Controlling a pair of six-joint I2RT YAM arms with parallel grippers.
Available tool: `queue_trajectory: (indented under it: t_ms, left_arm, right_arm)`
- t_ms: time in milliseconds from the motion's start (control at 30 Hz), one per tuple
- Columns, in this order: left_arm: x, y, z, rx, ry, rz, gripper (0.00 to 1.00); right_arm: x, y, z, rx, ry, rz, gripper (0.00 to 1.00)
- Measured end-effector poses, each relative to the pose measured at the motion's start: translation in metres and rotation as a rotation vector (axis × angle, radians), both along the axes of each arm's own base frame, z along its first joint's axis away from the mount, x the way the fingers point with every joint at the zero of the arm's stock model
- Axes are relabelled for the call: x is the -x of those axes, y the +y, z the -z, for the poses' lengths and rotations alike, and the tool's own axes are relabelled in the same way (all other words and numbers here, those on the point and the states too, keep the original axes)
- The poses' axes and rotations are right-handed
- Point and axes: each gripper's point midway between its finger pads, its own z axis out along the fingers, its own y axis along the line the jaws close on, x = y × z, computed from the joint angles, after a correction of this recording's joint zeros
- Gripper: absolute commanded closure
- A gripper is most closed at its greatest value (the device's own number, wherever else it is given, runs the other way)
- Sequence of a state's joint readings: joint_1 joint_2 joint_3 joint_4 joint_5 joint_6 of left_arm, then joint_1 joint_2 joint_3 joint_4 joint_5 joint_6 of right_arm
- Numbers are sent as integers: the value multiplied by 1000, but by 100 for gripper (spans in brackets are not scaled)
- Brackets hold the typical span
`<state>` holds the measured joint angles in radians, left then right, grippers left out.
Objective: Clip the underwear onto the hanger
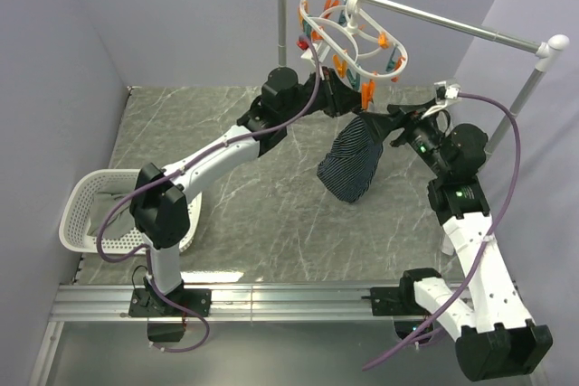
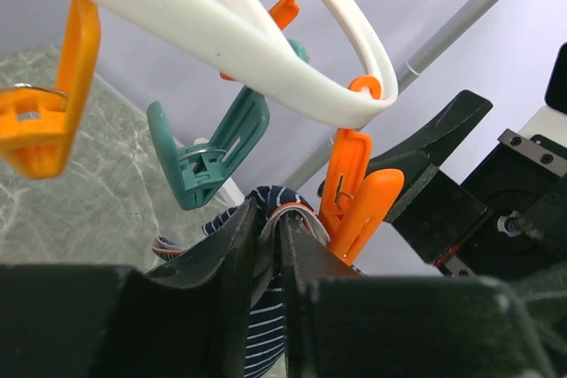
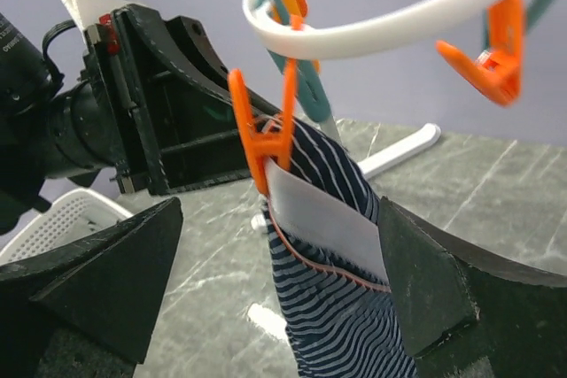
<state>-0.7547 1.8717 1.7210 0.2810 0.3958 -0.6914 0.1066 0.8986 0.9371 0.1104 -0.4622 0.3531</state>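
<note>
The white oval hanger (image 1: pixel 348 38) hangs by its hook from the rail, with orange and teal pegs dangling. The navy striped underwear (image 1: pixel 351 164) hangs below it, its grey waistband gripped by an orange peg (image 3: pixel 264 143). My left gripper (image 2: pixel 273 210) reaches in from the left and is pinched on a fold of the underwear (image 2: pixel 257 325) at its orange-trimmed top, right beside an orange peg (image 2: pixel 354 196). In the right wrist view my right gripper (image 3: pixel 279 210) stands wide open around the hanging underwear (image 3: pixel 345 316), its right finger (image 3: pixel 425 281) against the waistband's edge.
The grey metal rail stand (image 1: pixel 425 15) crosses the back right. A white mesh basket (image 1: pixel 90 214) sits at the left by the left arm. A teal peg (image 2: pixel 208 152) dangles close to my left fingers. A metal mounting rail (image 1: pixel 271 300) runs along the near edge.
</note>
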Motion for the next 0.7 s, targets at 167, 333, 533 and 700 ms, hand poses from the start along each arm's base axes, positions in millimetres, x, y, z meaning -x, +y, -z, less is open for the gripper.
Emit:
queue_trajectory:
  t_ms: [167, 333, 533, 700]
  left_arm:
    - [-2, 10, 0, 0, -1, -11, 68]
    - [0, 26, -8, 16, -22, -14, 56]
    - [3, 43, -11, 25, -40, -19, 42]
    - [2, 57, -15, 32, -51, -37, 40]
  right_arm:
    - [7, -15, 3, -9, 31, 0, 2]
    - [8, -33, 5, -6, 44, 21, 2]
    - [2, -44, 4, -9, 43, 37, 2]
    - [-12, -48, -4, -13, 22, 38, 3]
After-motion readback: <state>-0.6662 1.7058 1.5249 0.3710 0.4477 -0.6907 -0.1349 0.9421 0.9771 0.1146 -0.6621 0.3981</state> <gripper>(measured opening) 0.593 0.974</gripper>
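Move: At the left fingertips the waistband still sits between barely parted pads; the orange clip biting on the underwear is about 3 cm to the right, 2 cm back and 2 cm above. A teal clip hangs some 3 cm ahead and 4 cm above that hand, level sideways, and the underwear's middle is 3 cm back, 1 cm right and 11 cm below. From the wide-open right hand, the orange clip lies about 5 cm ahead, 3 cm left and 3 cm up. Backing off to the left by about 5 cm and rising slightly, the left hand opens its fingers from a narrow gap to over half wide and comes free of the waistband beside the orange clip. The right hand, already wide open, swings some 5 cm to the right, away from the clip, easing back a little, then forward again. ##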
